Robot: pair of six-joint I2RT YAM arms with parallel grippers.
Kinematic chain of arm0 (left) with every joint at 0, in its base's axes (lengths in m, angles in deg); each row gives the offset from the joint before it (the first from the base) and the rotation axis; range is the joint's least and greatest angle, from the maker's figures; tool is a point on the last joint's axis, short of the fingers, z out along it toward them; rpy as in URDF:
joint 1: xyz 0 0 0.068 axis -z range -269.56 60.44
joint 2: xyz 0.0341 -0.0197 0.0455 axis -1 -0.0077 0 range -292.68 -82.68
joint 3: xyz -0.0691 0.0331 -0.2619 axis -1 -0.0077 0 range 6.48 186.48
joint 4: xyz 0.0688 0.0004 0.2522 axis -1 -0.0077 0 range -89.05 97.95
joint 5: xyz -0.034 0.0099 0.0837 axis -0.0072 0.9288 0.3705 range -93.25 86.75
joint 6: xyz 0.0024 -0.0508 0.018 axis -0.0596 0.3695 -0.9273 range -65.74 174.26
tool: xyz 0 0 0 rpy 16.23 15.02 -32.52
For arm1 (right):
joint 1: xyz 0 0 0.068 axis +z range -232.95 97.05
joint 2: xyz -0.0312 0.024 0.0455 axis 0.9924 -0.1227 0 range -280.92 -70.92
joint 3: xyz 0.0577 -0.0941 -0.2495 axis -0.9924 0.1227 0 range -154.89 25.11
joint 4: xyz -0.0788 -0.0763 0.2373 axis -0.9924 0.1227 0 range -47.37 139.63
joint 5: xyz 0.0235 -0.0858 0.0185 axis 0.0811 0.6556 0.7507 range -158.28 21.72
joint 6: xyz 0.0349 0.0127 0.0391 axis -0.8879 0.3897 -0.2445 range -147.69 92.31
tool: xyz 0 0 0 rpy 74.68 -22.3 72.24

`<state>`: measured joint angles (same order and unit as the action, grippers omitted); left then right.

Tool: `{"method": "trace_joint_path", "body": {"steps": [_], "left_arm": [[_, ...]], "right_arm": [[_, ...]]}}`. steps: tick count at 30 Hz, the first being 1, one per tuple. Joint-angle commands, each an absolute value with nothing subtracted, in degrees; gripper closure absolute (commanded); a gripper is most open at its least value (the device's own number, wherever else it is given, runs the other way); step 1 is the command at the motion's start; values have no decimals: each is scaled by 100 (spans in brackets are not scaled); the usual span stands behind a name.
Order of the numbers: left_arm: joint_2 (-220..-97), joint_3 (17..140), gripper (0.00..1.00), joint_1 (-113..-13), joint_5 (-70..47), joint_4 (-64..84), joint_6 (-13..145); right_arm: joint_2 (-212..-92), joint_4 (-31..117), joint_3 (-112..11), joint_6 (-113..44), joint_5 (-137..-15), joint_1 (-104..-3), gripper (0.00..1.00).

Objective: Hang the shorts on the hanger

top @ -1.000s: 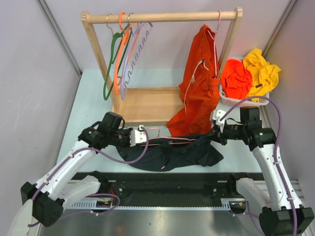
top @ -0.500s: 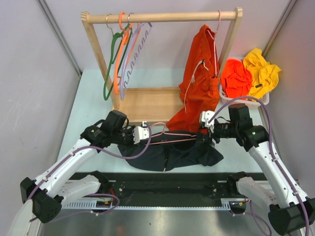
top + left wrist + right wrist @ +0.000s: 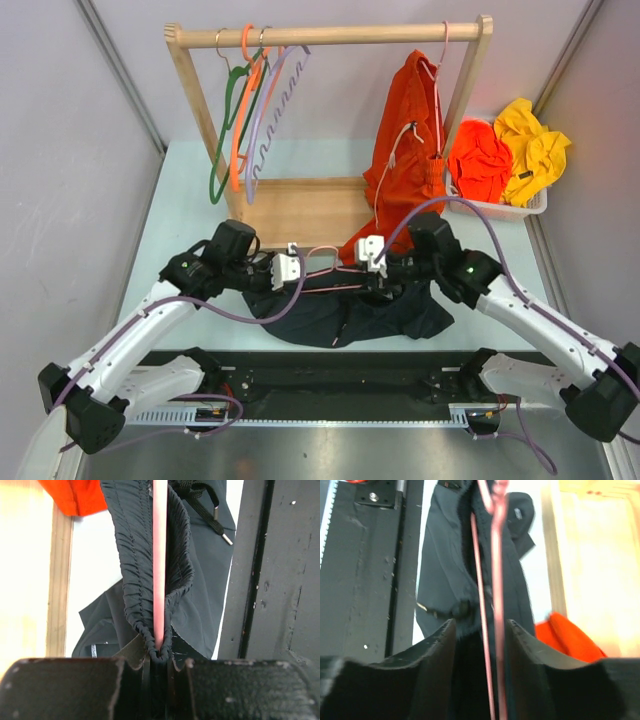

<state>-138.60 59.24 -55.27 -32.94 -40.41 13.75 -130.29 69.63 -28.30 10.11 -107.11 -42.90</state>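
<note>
The black shorts (image 3: 345, 312) lie at the table's front, their waistband bunched along the thin pale-pink hanger (image 3: 345, 271). My left gripper (image 3: 288, 272) is shut on the hanger's left end together with the waistband; in the left wrist view the pink rod (image 3: 159, 555) runs into the closed jaws (image 3: 159, 657) with gathered dark fabric (image 3: 135, 580) around it. My right gripper (image 3: 376, 262) is near the hanger's middle. In the right wrist view its jaws (image 3: 477, 630) stand apart around the two pink rods (image 3: 497, 580) and the dark fabric (image 3: 445, 565).
A wooden rack (image 3: 320, 36) stands behind, with green, orange and lilac hangers (image 3: 250, 110) at the left and an orange garment (image 3: 405, 170) at the right. A white basket (image 3: 530, 208) of orange and yellow clothes sits at the far right. A black rail (image 3: 340, 372) runs along the front.
My right gripper has moved left along the hanger from the shorts' right end to near its middle. The shorts' right side has sagged. The left gripper has hardly moved.
</note>
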Motion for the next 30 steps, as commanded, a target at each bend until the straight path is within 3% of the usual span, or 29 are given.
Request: {"method": "trace_joint_path", "body": {"steps": [1, 7, 9, 12, 15, 21, 26, 28, 30], "left_arm": [[-13656, 6238, 100, -5475, -3761, -3907, 1295], [-13173, 5826, 100, -5484, -3683, -3951, 1251], [-13068, 5624, 97, -5484, -3613, -3908, 1277], [-12936, 5518, 76, -5536, -3472, -3881, 1401], [-12856, 5483, 65, -5703, -3550, -3925, 1409], [-12593, 5482, 56, -5915, -3718, -3951, 1409], [-12566, 5868, 54, -5932, -3753, -3864, 1620], [-12575, 6044, 42, -5932, -3744, -3837, 1743], [-12662, 6334, 35, -5932, -3744, -3837, 1822]], "right_arm": [[-13226, 6345, -3123, 860, -10449, -3989, 60], [-12963, 6503, -3246, 685, -10388, -3980, 100], [-12796, 6626, -3324, 580, -10344, -3980, 100], [-12603, 6950, -3404, 579, -10317, -4032, 100], [-12393, 7293, -3439, 623, -10344, -4199, 100], [-12163, 7760, -3579, 659, -10458, -4445, 100], [-12259, 7935, -3913, 571, -10388, -4454, 100], [-12303, 8085, -4001, 562, -10397, -4445, 100], [-12321, 8244, -4106, 562, -10370, -4428, 100]]}}
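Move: The right hand stands half open around the pink hanger's right shoulder, which lies about 2 cm to its left at finger height. The hanger hook is some 8 cm left and 5 cm ahead of that hand, the black shorts' middle about 3 cm back, 3 cm left and 8 cm below. The left hand still pinches the waistband's left corner right at its fingertips. The orange shorts' hem lies about 8 cm ahead, 4 cm right and 8 cm below the right hand. Nudge the right gripper a touch left and shut it on the hanger's right shoulder, then lift about 5 cm while drawing back to the right some 4 cm. Meanwhile raise the left gripper about 4 cm, easing slightly back and left, and spread its fingers to let go of the waistband corner. ##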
